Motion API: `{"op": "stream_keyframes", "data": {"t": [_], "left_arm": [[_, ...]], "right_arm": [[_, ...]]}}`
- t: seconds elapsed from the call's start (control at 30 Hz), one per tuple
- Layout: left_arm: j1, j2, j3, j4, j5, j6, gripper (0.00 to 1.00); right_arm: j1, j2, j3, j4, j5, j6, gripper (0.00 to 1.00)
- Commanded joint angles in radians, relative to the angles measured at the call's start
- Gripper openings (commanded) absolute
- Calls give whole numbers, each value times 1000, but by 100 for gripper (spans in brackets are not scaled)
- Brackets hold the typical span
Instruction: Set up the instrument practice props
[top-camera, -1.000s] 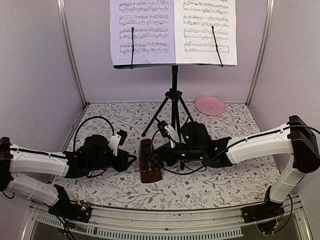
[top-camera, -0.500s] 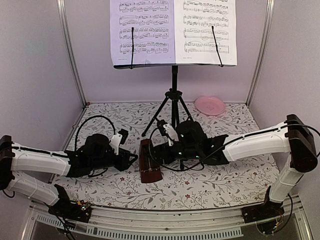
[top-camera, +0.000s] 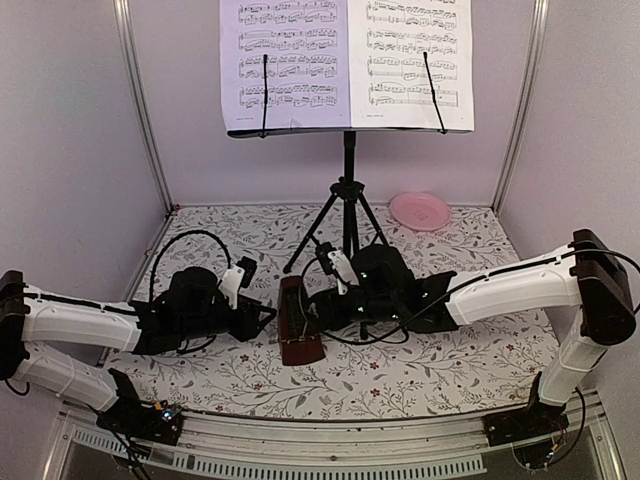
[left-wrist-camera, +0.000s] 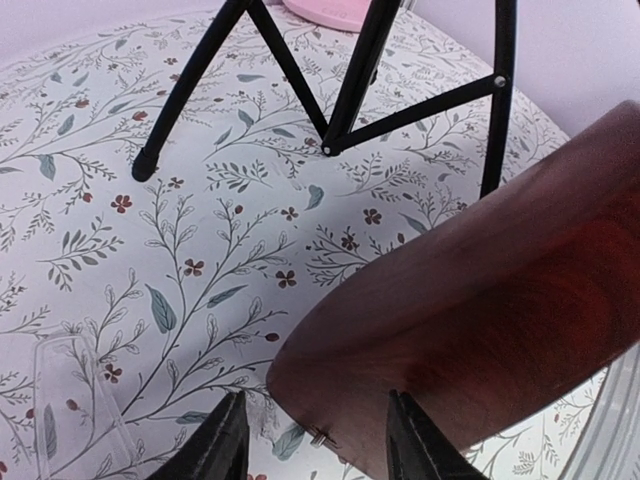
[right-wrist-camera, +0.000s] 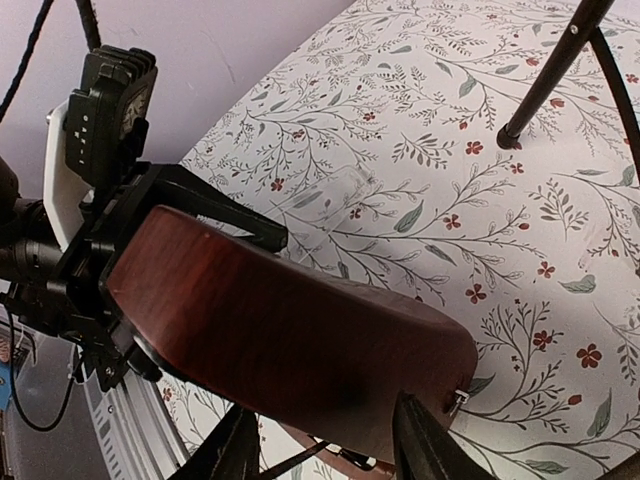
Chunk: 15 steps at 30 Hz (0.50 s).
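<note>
The dark red-brown metronome (top-camera: 298, 322) lies tilted on the floral table between my two grippers. My right gripper (top-camera: 318, 305) comes at it from the right. In the right wrist view the metronome (right-wrist-camera: 280, 340) fills the span of that gripper (right-wrist-camera: 326, 405), both fingers part open in front of it. My left gripper (top-camera: 268, 318) sits at its left side. In the left wrist view the metronome (left-wrist-camera: 480, 330) lies behind the right finger of that gripper (left-wrist-camera: 316, 400), with bare table beside the left finger. The black music stand (top-camera: 349, 160) stands behind, holding two sheet-music pages (top-camera: 285, 60) (top-camera: 410, 60).
The tripod legs (top-camera: 345, 205) spread just behind the right gripper and show in both wrist views (left-wrist-camera: 340, 90) (right-wrist-camera: 550, 80). A pink plate (top-camera: 420, 210) lies at the back right. Walls close in the left, right and back.
My right gripper's jaws have partly closed near the metronome, which has stayed where it was. The left gripper edged slightly right, its jaws unchanged.
</note>
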Motion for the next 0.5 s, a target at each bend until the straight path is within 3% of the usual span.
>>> {"op": "stream_keyframes", "data": {"t": [0.0,0.1,0.27,0.47], "left_arm": [[9,11,23,16,8,12,48],[10,12,24,17,6,14,48],[10,22,27,18,10,14,48],[10,26,31,21,14,14,48]], "right_arm": [[-3,-34,-26,-9,35,8,46],[-3,-52,-54,12,20,5,47],[-2,-79,-97,73,-27,-22,64],[4,-74,-84,96,-39,-29,74]]}}
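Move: Standing upright between the two hands, the metronome has its middle about 4 cm ahead of the right hand, some 3 cm to its left and 5 cm below. The music stand's left foot is on the table roughly 28 cm ahead, 5 cm left and 15 cm below the right hand; a clear cover lies about 14 cm ahead, 9 cm left and 15 cm below it. From the left hand, the metronome is 6 cm to the right, nearly level. Backing off from the front of the metronome, the right hand goes some 1.5 cm to the right and 1 cm back, dipping about 1 cm before starting to rise again. Its half-open fingers, by the pendulum rod, spread to nearly three-quarters open, with hardly any turn of the wrist. ##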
